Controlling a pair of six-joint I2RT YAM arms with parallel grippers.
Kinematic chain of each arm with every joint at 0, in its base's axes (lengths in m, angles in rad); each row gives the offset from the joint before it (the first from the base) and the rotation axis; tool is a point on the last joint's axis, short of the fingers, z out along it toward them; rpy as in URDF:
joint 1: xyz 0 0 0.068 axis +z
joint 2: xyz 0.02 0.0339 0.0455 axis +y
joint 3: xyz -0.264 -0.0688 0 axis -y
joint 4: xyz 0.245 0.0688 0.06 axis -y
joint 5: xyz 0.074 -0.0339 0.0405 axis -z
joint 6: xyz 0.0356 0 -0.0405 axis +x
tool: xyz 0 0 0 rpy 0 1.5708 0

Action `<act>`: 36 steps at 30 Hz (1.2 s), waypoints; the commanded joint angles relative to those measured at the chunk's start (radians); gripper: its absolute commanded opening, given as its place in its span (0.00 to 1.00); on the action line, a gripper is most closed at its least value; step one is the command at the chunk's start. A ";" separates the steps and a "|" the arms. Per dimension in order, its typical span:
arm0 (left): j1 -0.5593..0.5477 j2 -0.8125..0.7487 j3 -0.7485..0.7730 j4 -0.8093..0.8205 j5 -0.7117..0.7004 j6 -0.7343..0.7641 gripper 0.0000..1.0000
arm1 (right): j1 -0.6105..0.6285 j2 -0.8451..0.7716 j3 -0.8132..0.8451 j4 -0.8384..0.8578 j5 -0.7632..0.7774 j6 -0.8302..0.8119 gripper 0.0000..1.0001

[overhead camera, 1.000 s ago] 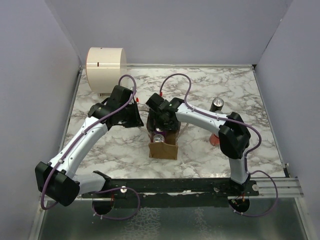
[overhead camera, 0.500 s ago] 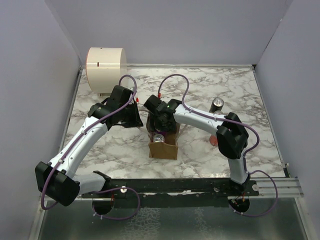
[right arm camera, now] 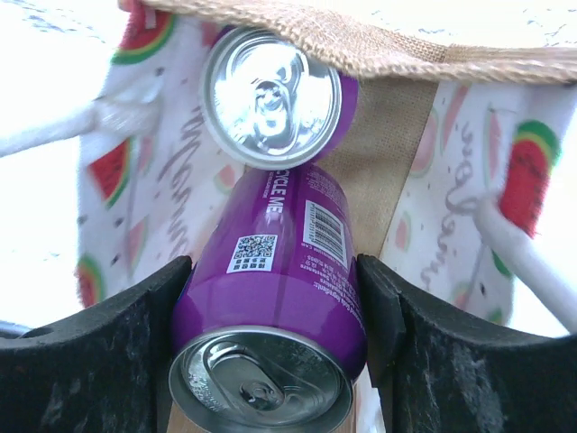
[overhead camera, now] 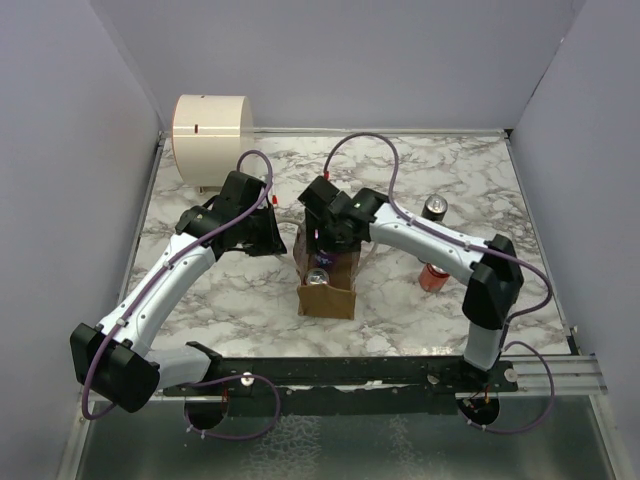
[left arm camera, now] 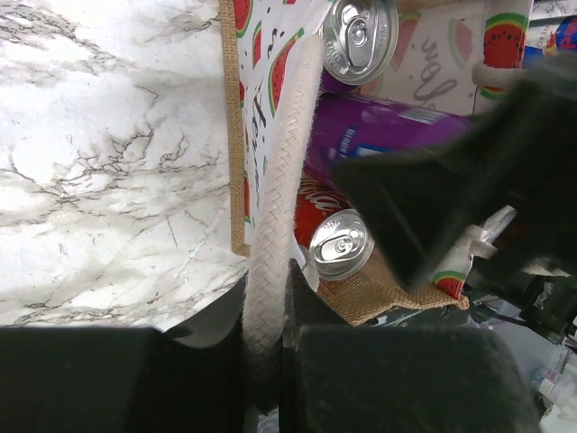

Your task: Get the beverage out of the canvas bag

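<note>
The canvas bag point(overhead camera: 326, 298) stands at the table's middle, tan with watermelon prints point(left arm camera: 242, 144). My left gripper point(left arm camera: 270, 361) is shut on its white rope handle point(left arm camera: 279, 198) at the bag's left rim point(overhead camera: 268, 238). My right gripper point(right arm camera: 275, 334) is shut on a purple can point(right arm camera: 275, 271) and holds it tilted with its lower end still inside the bag. The purple can also shows in the left wrist view point(left arm camera: 397, 135). A second purple can point(right arm camera: 270, 95) stands inside the bag, and a red can point(left arm camera: 320, 212) and two silver can tops point(left arm camera: 341, 244) show in it too.
A cream cylindrical container point(overhead camera: 211, 138) stands at the back left. A dark can point(overhead camera: 434, 208) and a red can point(overhead camera: 434, 277) stand on the marble table point(overhead camera: 220, 300) right of the bag. Grey walls close in three sides.
My right arm has lifted and swung its elbow right, raising the purple can inside the bag and uncovering the red can on the table. The left arm has not moved.
</note>
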 commanded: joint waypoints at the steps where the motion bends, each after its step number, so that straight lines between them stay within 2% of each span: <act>1: 0.003 -0.006 -0.013 0.004 0.019 -0.026 0.00 | 0.011 -0.139 0.039 0.017 -0.006 -0.045 0.14; 5: 0.003 -0.001 -0.012 0.009 0.022 -0.041 0.00 | 0.010 -0.200 0.058 0.035 -0.057 -0.120 0.02; 11: 0.003 0.004 -0.013 0.015 0.019 -0.058 0.00 | 0.010 -0.285 0.063 0.072 -0.095 -0.212 0.02; 16: 0.003 0.004 -0.014 0.021 0.017 -0.072 0.00 | 0.010 -0.387 0.065 0.141 -0.058 -0.294 0.02; 21: 0.003 0.004 -0.014 0.025 0.014 -0.079 0.00 | 0.010 -0.546 -0.002 0.332 0.044 -0.433 0.02; 26: 0.003 0.007 -0.008 0.024 0.009 -0.079 0.00 | 0.010 -0.668 -0.132 0.581 0.211 -0.607 0.02; 32: 0.003 0.022 0.012 0.024 0.005 -0.074 0.00 | 0.010 -0.666 -0.185 0.712 0.520 -0.757 0.02; 36: 0.003 0.036 0.023 0.023 0.005 -0.071 0.00 | 0.009 -0.589 -0.132 0.750 0.601 -0.877 0.02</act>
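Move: The right gripper already grips a purple can in the canvas bag. On the table to its right, the silver-topped can stands about 17 cm ahead and 27 cm to the right, the outside red can level with the hand and 28 cm right. In the bag, another purple can is some 7 cm ahead, and all three sit about 7 cm lower. From the left gripper, the silver-topped can lies roughly 19 cm ahead, 39 cm right and 14 cm below. Keep the grip on the purple can and lift it with the right gripper, almost straight up out of the bag, about 28 cm in all. Speed up once high, swinging some 10 cm right and finally a little forward, while tipping the fingers up by nearly 60 degrees until they point almost level ahead. Hold the left gripper still, its fingers shut on the bag's handle. ##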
